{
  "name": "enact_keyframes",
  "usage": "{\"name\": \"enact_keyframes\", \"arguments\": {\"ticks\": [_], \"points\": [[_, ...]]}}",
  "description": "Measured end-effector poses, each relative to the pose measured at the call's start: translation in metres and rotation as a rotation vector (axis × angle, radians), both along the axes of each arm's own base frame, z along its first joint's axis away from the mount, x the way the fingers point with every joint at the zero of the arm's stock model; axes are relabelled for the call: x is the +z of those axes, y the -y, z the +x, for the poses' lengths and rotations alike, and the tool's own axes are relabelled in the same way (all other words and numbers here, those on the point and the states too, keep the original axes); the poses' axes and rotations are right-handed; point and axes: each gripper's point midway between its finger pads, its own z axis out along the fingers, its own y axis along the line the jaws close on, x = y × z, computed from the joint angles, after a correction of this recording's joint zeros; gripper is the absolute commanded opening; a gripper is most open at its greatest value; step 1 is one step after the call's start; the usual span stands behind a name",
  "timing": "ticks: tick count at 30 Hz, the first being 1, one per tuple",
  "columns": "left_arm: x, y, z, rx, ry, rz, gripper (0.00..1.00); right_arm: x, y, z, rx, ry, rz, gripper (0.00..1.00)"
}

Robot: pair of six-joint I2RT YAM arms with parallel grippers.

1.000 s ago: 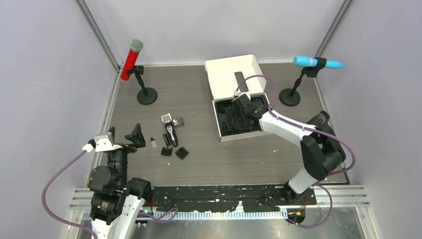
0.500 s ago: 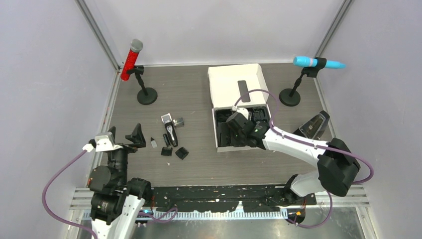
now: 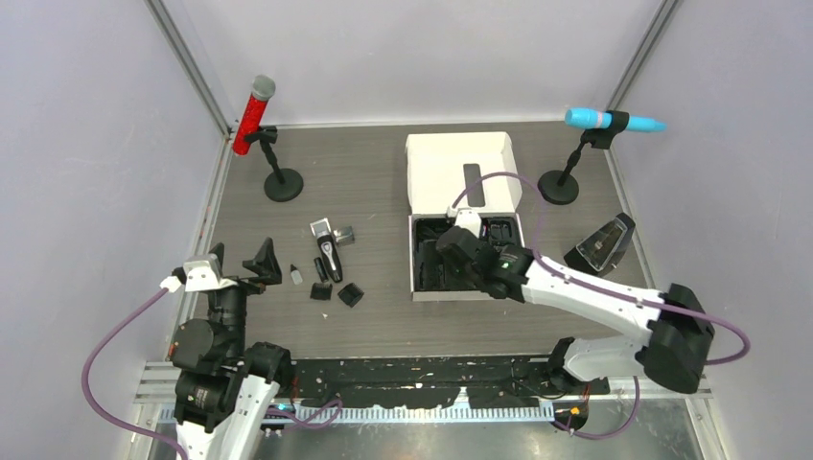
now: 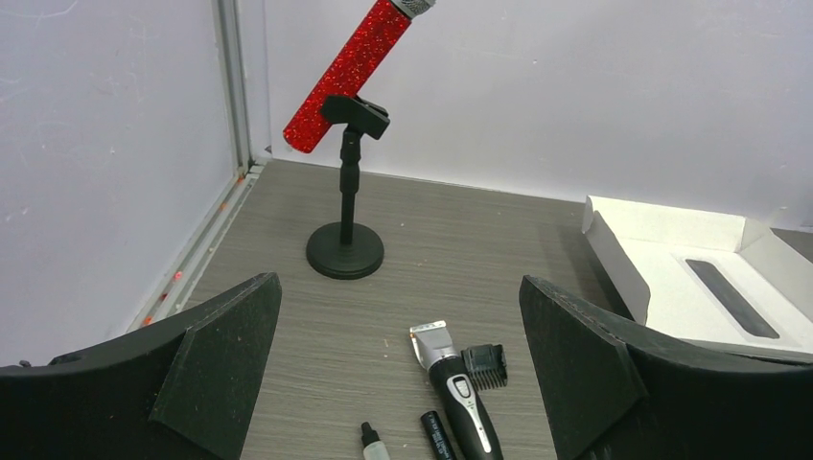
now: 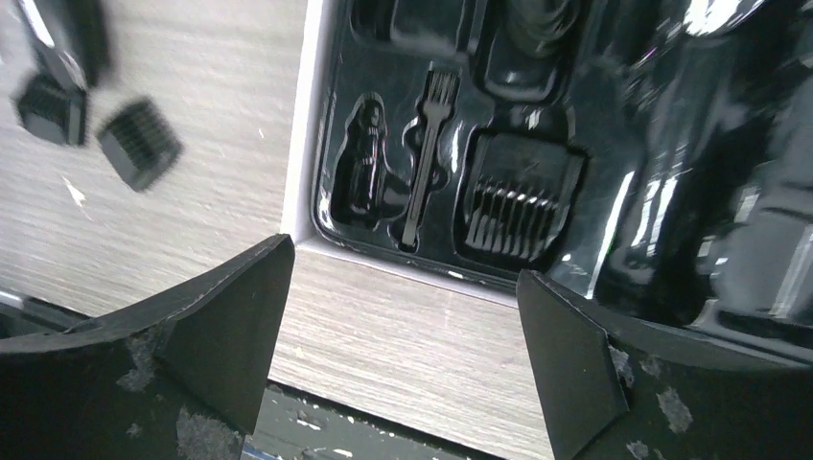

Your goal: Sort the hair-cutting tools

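The black-and-silver hair clipper (image 3: 329, 255) (image 4: 461, 394) lies left of centre on the table. One black comb attachment (image 3: 346, 235) (image 4: 486, 366) touches its right side near the head. Two more combs (image 3: 350, 295) (image 5: 139, 144) lie just nearer than it. My left gripper (image 3: 240, 261) (image 4: 403, 383) stands open and empty, left of and nearer than the clipper. My right gripper (image 3: 452, 264) (image 5: 403, 383) hovers open and empty over the near left corner of the box's black moulded tray (image 3: 429, 278) (image 5: 537, 144).
The white box lid (image 3: 451, 168) (image 4: 671, 278) lies open behind the tray. A small bottle (image 3: 296, 276) (image 4: 372, 443) and a black tube (image 3: 319, 268) (image 4: 437, 436) lie by the clipper. Red microphone (image 3: 255, 115) back left, blue microphone (image 3: 599, 119) back right, a dark wedge-shaped object (image 3: 599, 245) right.
The right arm swung toward the near side, and the white box shifted nearer and turned square to the table. The left arm and the clipper parts stayed still.
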Motion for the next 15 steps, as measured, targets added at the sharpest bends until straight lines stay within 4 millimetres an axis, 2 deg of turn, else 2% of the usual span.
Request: {"name": "enact_keyframes", "arguments": {"ticks": [7, 9, 11, 15], "points": [[-0.006, 0.005, 0.000, -0.027, -0.024, 0.000, 1.00, 0.088, 0.025, 0.028, -0.087, 0.318, 0.113, 0.95], [-0.010, 0.008, 0.001, -0.043, -0.052, 0.001, 1.00, 0.106, 0.035, 0.031, -0.112, 0.403, 0.152, 0.95], [-0.013, 0.013, 0.004, -0.064, -0.096, 0.003, 1.00, 0.112, 0.046, 0.033, -0.144, 0.458, 0.170, 0.95], [-0.023, 0.023, 0.015, -0.097, -0.211, 0.000, 1.00, 0.100, 0.066, 0.034, -0.198, 0.506, 0.146, 0.95]]}}
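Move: The open tool box's middle lies about 12 cm ahead of the right hand, 8 cm to its right and 7 cm below; the nearer comb is some 23 cm left, about level and 8 cm below. From the left hand, the clipper is roughly 16 cm ahead, 12 cm right and 28 cm below, with the small bottle about 9 cm ahead and 6 cm right, equally low. Right hand rises about 10 cm and right over the box, levelling 30 degrees; left dips rightward towards clipper. ##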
